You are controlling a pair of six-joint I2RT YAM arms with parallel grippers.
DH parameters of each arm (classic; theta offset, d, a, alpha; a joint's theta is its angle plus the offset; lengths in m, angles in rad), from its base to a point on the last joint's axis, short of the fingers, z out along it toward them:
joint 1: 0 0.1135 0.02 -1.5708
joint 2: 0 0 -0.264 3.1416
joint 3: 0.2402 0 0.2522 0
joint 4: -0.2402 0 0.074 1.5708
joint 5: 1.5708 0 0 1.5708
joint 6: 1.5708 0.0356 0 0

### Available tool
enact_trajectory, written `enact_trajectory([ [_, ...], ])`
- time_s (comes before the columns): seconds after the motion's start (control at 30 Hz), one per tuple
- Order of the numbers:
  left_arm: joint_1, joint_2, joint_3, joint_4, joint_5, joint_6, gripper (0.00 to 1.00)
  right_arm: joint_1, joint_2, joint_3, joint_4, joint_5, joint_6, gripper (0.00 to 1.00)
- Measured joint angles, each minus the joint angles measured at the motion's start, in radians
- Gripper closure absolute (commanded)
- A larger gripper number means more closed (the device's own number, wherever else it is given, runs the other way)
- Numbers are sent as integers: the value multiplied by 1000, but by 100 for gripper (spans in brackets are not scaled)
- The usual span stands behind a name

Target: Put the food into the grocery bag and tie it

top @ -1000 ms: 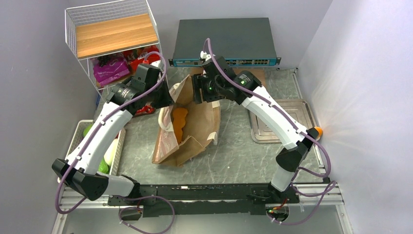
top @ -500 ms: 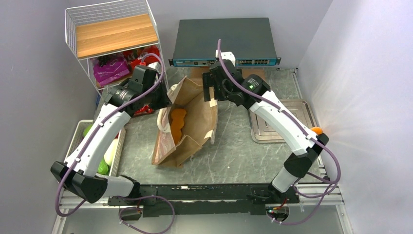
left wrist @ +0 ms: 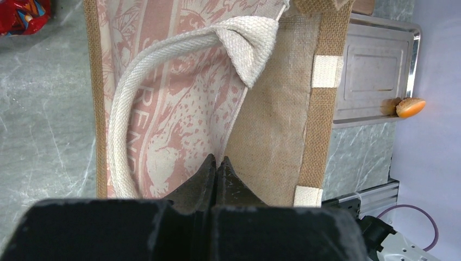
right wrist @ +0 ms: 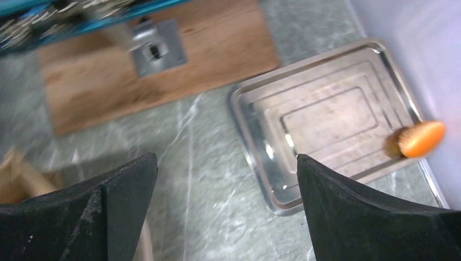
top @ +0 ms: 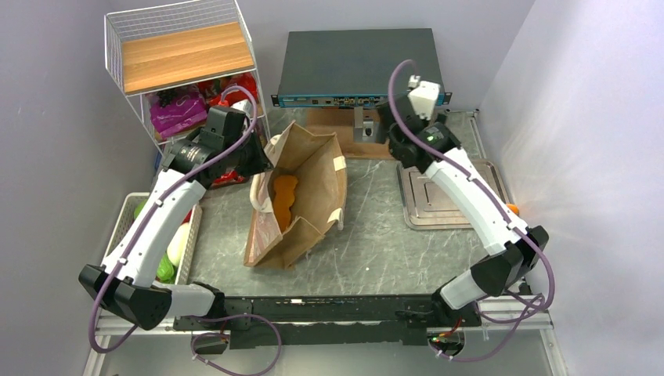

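Observation:
The tan grocery bag (top: pixel 313 188) lies open at the table's middle, its pink printed side (left wrist: pixel 163 109) and cream handle (left wrist: pixel 179 46) filling the left wrist view. An orange food piece (top: pixel 283 194) rests inside it. My left gripper (top: pixel 262 160) (left wrist: pixel 217 163) is shut on the bag's left rim. Over the table between bag and tray, my right gripper (top: pixel 401 145) (right wrist: pixel 226 157) stands wide open and holds nothing. Another orange piece (right wrist: pixel 421 138) (top: pixel 510 209) sits at the tray's right edge. Green food (top: pixel 164 269) lies in the basket. Red packets (top: pixel 227 86) and a purple packet (top: pixel 178 110) are on the rack.
A metal tray (top: pixel 446 196) (right wrist: pixel 326 109) lies right of the bag. A white slatted basket (top: pixel 125 219) stands at the left edge. At the back are a wire rack (top: pixel 184 51), a network switch (top: pixel 356 66) and a wooden board (right wrist: pixel 163 70) with a metal bracket.
My right gripper has left the bag's mouth, swung right and back toward the tray, and opened fully. The left gripper has kept its hold on the bag's rim.

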Motion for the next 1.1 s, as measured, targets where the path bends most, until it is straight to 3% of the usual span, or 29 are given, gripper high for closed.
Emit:
enact_trajectory([
  [0.23, 11, -8, 0, 2, 10, 0, 100, -271, 32, 23, -197, 73, 224, 0],
  [0.5, 21, -22, -5, 0, 10, 0, 100, -380, 85, -21, -414, 146, 477, 0],
  [0.87, 29, -39, -16, -3, 10, 1, 100, -758, -208, -471, -80, -14, 275, 1],
  [1.1, 32, -40, -20, -3, 18, 1, 100, -857, -243, -615, 71, -77, 216, 1],
])
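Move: The bread roll sits at the near right corner of the metal tray, about 34 cm to the right gripper's right, some 6 cm back and 25 cm below it. The tray's middle is 18 cm to that gripper's right, 2 cm back and 27 cm below; the grocery bag's open mouth is 27 cm to its left, 5 cm back and 13 cm below. From the left gripper the roll lies about 63 cm to the right, level fore and aft, 24 cm below. Swing the empty right gripper about 28 cm to the right over the tray towards the bread roll, soon adding a drop of some 14 cm and an 11 cm pull back. Turn it about 50 degrees clockwise so the fingers point towards the right wall, and keep them wide open, touching nothing yet. Let the left gripper keep its pinch on the bag's rim, easing it about 1 cm left. ##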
